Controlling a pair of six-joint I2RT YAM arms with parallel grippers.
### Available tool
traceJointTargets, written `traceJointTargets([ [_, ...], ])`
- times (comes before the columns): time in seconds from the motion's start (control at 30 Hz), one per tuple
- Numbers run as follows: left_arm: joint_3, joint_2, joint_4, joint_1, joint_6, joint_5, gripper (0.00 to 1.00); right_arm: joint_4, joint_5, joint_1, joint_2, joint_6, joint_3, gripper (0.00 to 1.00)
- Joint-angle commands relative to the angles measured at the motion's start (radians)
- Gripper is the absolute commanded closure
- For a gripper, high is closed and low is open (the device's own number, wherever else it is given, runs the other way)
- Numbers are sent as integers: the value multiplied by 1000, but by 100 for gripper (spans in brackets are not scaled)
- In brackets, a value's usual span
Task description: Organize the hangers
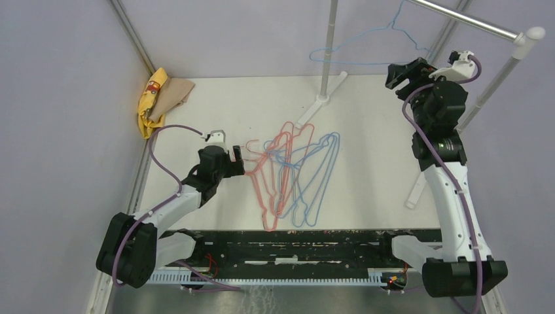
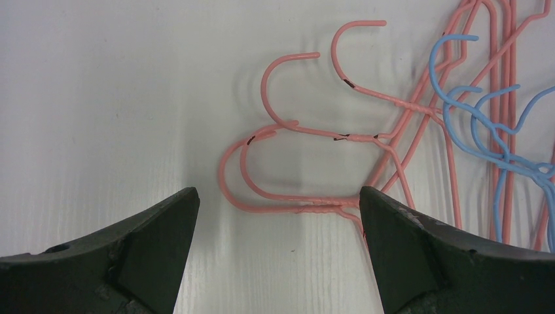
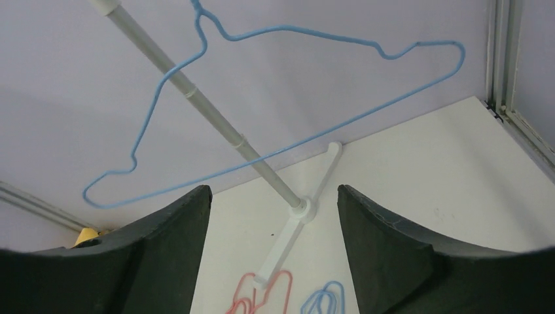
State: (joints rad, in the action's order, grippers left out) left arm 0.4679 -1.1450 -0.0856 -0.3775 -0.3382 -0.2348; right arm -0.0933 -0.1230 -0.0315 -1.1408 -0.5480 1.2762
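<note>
A pile of pink-red hangers and light blue hangers lies flat in the middle of the white table. One more light blue hanger hangs from the rack rail. My left gripper is open and low at the pile's left edge. In the left wrist view its jaws stand wide apart, and the nearest pink hook lies between the tips, with the blue hangers to the right. My right gripper is raised near the rack, open and empty, facing the hung blue hanger.
A yellow and tan cloth lies at the back left corner. The rack's upright pole stands on a white foot just behind the pile. A second slanted pole is beside my right arm. Walls close in on both sides.
</note>
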Motion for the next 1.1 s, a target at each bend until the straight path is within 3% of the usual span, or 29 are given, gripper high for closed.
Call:
traceJointTargets([
  [0.0, 1, -21, -63, -3, -8, -17, 1, -24, 141, -6, 123, 23, -27, 22],
  [0.1, 5, -43, -69, -2, -11, -14, 1, -98, 256, -80, 126, 60, -6, 27],
  [0.27, 5, -57, -75, -2, -16, -12, 1, -228, 158, -390, 75, 207, -52, 31],
  [0.47, -8, -36, -73, -3, -19, -11, 1, -241, 139, -595, -127, 216, -165, 41],
  [0.77, -9, -14, -64, -2, -18, -22, 1, -158, 219, -704, -444, 154, -250, 49],
  [1.07, -3, -26, -66, -3, -16, -15, 1, -102, 258, -741, -592, 113, -261, 54],
])
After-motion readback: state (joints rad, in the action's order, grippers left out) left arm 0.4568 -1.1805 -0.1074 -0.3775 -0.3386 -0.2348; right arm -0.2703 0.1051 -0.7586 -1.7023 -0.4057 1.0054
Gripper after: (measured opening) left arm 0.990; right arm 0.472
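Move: The blue hangers lie piled on the table some 15 cm back of the right hand, about 24 cm to its left and roughly 41 cm below it. The red hangers run under and beside them, about 14 cm back and 30 cm to the left at the same depth. The hung blue hanger is about 12 cm ahead, 3 cm left and 7 cm above. From the left hand the blue hangers lie about 16 cm right, 6 cm back and 7 cm below. The right arm, already clear of the hung blue hanger, first draws back about 5 cm with a slight rise, then swings left and plunges down towards the blue hangers, dropping nearly 40 cm in all while going some 28 cm left and 14 cm back. On the way the wrist turns counter-clockwise some 50 degrees and tips over until the fingers point steeply down, and the empty fingers narrow to about half open, ending low over the crossing blue wires beside the red ones, still slowing as they sink. ##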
